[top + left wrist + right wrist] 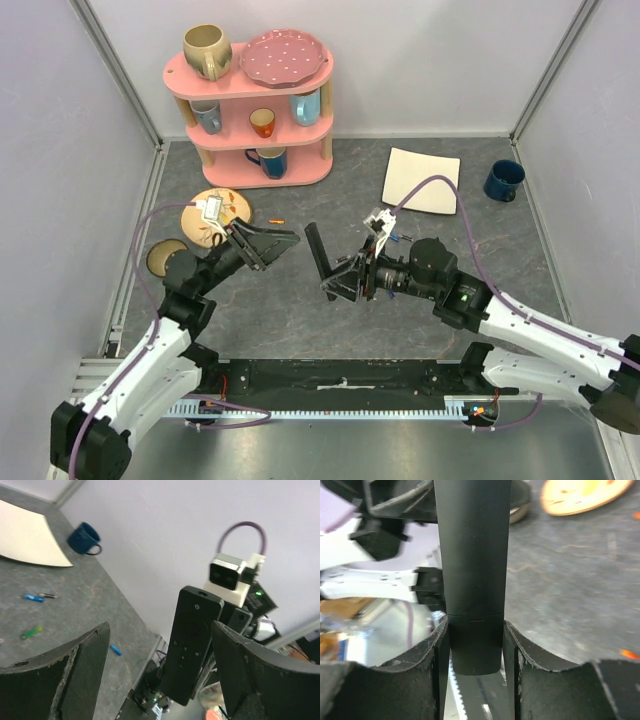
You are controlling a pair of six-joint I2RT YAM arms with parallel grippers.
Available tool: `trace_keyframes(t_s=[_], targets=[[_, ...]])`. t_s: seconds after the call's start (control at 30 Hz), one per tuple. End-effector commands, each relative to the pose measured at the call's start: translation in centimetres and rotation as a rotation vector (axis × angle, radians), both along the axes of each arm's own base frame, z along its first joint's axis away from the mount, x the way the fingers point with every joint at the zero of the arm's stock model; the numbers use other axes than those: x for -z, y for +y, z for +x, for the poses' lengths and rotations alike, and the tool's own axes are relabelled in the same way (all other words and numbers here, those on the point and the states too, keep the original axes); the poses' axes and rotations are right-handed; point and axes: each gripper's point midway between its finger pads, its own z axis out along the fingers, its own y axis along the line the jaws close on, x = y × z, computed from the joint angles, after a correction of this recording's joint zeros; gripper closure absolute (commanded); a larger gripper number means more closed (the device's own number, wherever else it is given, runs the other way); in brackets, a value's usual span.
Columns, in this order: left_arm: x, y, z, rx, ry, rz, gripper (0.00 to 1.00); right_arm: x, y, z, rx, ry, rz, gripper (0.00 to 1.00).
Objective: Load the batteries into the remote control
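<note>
The remote control (320, 258), a slim black bar, is held up off the table with its lower end between the fingers of my right gripper (345, 280), which is shut on it. In the right wrist view the remote control (472, 555) rises straight out of my right gripper (475, 630). My left gripper (270, 243) stands open just left of it, not touching. The left wrist view has the remote control (192, 645), button side facing, between the wide-apart fingers of my left gripper (159, 627). Small batteries lie loose on the table: blue (33, 598), green (31, 632), blue (116, 650).
A pink shelf (250, 100) with mugs and a plate stands at the back. A white square plate (422, 180) and a blue mug (503, 180) sit at the back right. A wooden disc (216, 215) lies by the left arm, with an orange battery (275, 218) beside it.
</note>
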Motion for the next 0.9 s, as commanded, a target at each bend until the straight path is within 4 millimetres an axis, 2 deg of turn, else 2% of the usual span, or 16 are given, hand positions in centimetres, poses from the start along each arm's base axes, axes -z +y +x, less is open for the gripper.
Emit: trace_keyframes(t_s=[0.0,0.03,0.07,0.1,0.17,0.2,0.27,0.3,0.33,0.37,0.4,0.5,0.53,0.63,0.87], targets=[[0.4,1.9,2.4,-0.209,-0.014,0.2,0.13,3.7,-4.1,2.8,0.159,-0.122,-0.386,0.59],[2.2,2.9,3.3,-0.279,0.071,0.249,0.14,3.9,-4.6,3.1,0.183,-0.134,-0.424,0.59],[2.1,3.2,3.2,-0.295,0.069,0.261,0.14,3.4,-4.9,3.6,0.204,-0.165,-0.452,0.59],[1.9,3.2,3.1,-0.296,0.053,0.277,0.15,4.3,-5.9,4.5,0.267,-0.165,-0.522,0.59],[2.4,3.2,2.9,-0.307,0.069,0.295,0.15,4.2,-6.7,5.4,0.329,-0.178,-0.565,0.59],[2.5,2.8,2.6,-0.293,0.067,0.303,0.15,4.7,-7.3,6.1,0.376,-0.179,-0.606,0.59],[2.8,2.4,2.5,-0.296,0.072,0.316,0.16,4.5,-7.5,6.5,0.411,-0.182,-0.625,0.59],[3.1,1.3,1.5,-0.256,0.062,0.324,0.17,4.9,-7.5,6.6,0.421,-0.179,-0.647,0.6],[3.3,1.1,1.7,-0.283,0.061,0.324,0.17,4.9,-7.7,6.9,0.449,-0.186,-0.665,0.59],[2.8,0.5,1.4,-0.279,0.033,0.307,0.17,4.6,-7.5,6.9,0.46,-0.19,-0.665,0.6],[3.2,-0.8,0.4,-0.236,0.02,0.312,0.17,4.9,-7.3,6.7,0.457,-0.192,-0.679,0.59],[3.3,-2.6,0.2,-0.234,0.019,0.295,0.17,4.7,-6.5,6.5,0.448,-0.193,-0.671,0.59],[4.1,-3.2,0.4,-0.227,0.04,0.301,0.17,4.7,-6.3,6.3,0.442,-0.185,-0.663,0.59],[5.0,-4.4,0.7,-0.205,0.083,0.276,0.17,4.7,-6.1,6.1,0.436,-0.183,-0.659,0.59],[5.6,-6.0,1.2,-0.191,0.107,0.278,0.18,4.4,-5.8,5.5,0.43,-0.165,-0.633,0.59]])
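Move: The remote control, already gripped near its lower, battery-cover end by the right fingers, stands roughly upright: its middle is about 6 cm above the right hand, 2 cm ahead and 3 cm left. From the open left hand that middle lies some 11 cm right, 5 cm back and about level. On the table some 26 cm below the right hand, the red battery is about 14 cm ahead and 4 cm left, the green one roughly 19 cm ahead and 3 cm right. Keep the remote pinched in the right gripper and carry it down about 7 cm, right and forward, tipping the fingers some 40 degrees downward so its upper end leans towards the left hand; then hold there. Bring the open left gripper in towards the remote: a small swing forward and left, then down about 8 cm and right past its start, fingers tipping down some 20 degrees and staying open. ##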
